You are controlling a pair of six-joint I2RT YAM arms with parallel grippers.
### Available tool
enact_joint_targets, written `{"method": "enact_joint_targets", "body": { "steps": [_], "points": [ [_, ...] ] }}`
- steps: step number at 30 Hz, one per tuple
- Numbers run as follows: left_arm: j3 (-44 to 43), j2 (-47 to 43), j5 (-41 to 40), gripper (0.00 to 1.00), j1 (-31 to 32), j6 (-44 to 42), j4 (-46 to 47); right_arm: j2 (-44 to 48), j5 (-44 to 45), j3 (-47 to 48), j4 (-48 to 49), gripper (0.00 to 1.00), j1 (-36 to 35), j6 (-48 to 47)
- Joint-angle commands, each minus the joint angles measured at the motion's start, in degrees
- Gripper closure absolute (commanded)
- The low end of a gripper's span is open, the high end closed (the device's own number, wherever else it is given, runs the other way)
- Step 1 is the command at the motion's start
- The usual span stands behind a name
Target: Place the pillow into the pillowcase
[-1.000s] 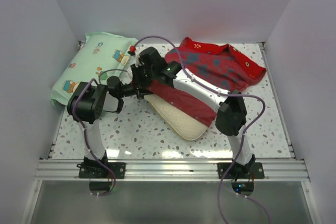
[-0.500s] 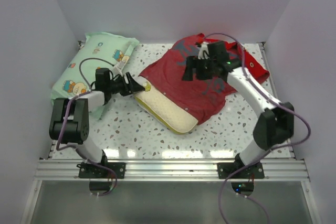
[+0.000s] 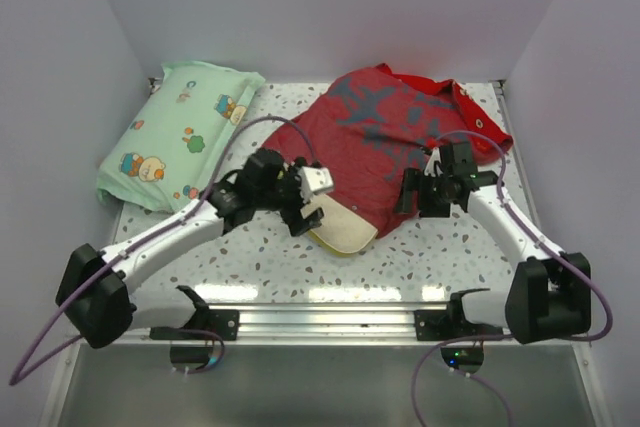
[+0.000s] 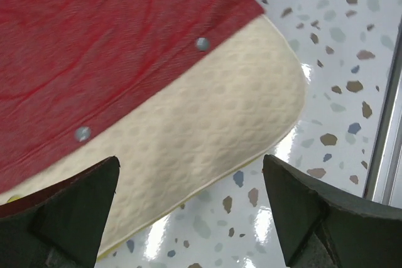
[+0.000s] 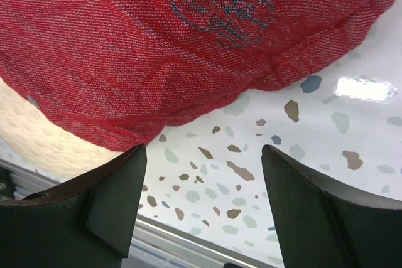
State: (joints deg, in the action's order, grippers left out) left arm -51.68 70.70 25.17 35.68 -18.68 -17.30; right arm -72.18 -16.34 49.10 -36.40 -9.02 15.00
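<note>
The red pillowcase lies spread at mid-table, pulled over part of the cream dimpled pillow, of which the whole near-left side sticks out down to the near corner. My left gripper hovers open just left of that corner. In the left wrist view the pillow shows under the pillowcase hem, with the left gripper holding nothing. My right gripper stands open at the case's near right edge. The right wrist view has the pillowcase, a bit of pillow and the empty right gripper above bare table.
A mint-green cartoon-print pillow lies at the back left against the wall. White walls close in the speckled table on three sides. A metal rail runs along the near edge.
Both grippers have opened and let go. The left arm swung from the pillow's left end to its near corner; the right dropped from the back to the near right. The case covers about as much pillow as before.
</note>
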Motion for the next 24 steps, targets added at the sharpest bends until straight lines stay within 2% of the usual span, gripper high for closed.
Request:
{"method": "enact_joint_targets", "body": {
  "steps": [1, 3, 6, 11, 13, 14, 15, 16, 17, 20, 22, 24],
  "points": [
    [0.1, 4.8, -14.1, 0.00, 10.9, -6.4, 0.0, -3.2, -4.4, 0.0, 0.8, 0.23, 1.0, 3.4],
    [2.0, 8.1, -17.5, 0.00, 17.3, -6.5, 3.6, -5.1, -5.7, -0.4, 1.1, 0.23, 1.7, 4.2],
    [5.3, 11.1, -25.0, 0.00, 22.8, -10.7, 11.7, -8.1, -7.9, -0.7, 2.0, 0.22, 2.2, 4.7],
    [4.5, 20.6, -29.9, 0.00, 24.9, -16.5, 18.6, -11.0, -10.3, -0.8, 2.5, 0.20, 2.1, 3.8],
    [3.3, 23.0, -29.0, 0.22, 24.7, -16.8, 18.9, -11.2, -10.4, -0.7, 2.2, 0.20, 2.1, 3.1],
    [1.7, 23.2, -28.0, 0.39, 23.6, -15.7, 18.2, -11.4, -10.5, -0.3, 2.0, 0.19, 2.2, 2.8],
    [0.4, 23.2, -26.2, 0.77, 22.6, -14.6, 17.4, -11.5, -10.4, -0.1, 1.7, 0.19, 2.2, 2.7],
    [-1.1, 22.6, -21.9, 0.96, 21.4, -11.1, 15.0, -11.4, -10.7, 0.1, 1.5, 0.19, 2.4, 2.6],
    [-4.8, 22.3, -19.3, 1.00, 18.1, -9.1, 12.8, -11.3, -11.3, 0.2, 1.7, 0.19, 2.8, 2.1],
    [-14.5, 22.2, -6.9, 1.00, 10.9, -2.9, 6.2, -11.8, -13.1, 0.5, 1.7, 0.19, 3.0, 0.7],
    [-19.7, 23.6, 2.1, 1.00, 8.4, 0.4, 2.4, -13.2, -15.3, 0.6, 1.9, 0.19, 3.0, 0.0],
    [-25.8, 24.7, 6.6, 1.00, 6.4, 1.8, -1.4, -14.2, -18.5, 1.2, 2.6, 0.20, 3.0, -1.1]
  ]
}}
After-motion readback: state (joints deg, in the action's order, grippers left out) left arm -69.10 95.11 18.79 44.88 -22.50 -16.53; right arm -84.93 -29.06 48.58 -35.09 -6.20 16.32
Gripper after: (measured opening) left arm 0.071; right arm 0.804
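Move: The pillow's bare near edge, the place to pinch, lies about 7 cm right of the left hand, 4 cm back and some 13 cm below. The pillowcase's hem runs across the pillow about 5 cm ahead and 10 cm right of that hand, at the same depth. For the right hand, the pillowcase's near right corner is roughly 8 cm left, 3 cm back and 7 cm below; the pillow's edge is about 21 cm left and 5 cm back of it, at that same depth. Bring the left gripper down about 13 cm onto the pillow's bare near edge, drifting right and a little back as the wrist rolls its left side up, and shut the open fingers to pinch the cloth. Then lift it some 9 cm while carrying it forward 7 cm towards the pillowcase opening, rolling the wrist back. Meanwhile lower the open right gripper 4 cm beside the case's corner, tipping it some 15 degrees. ##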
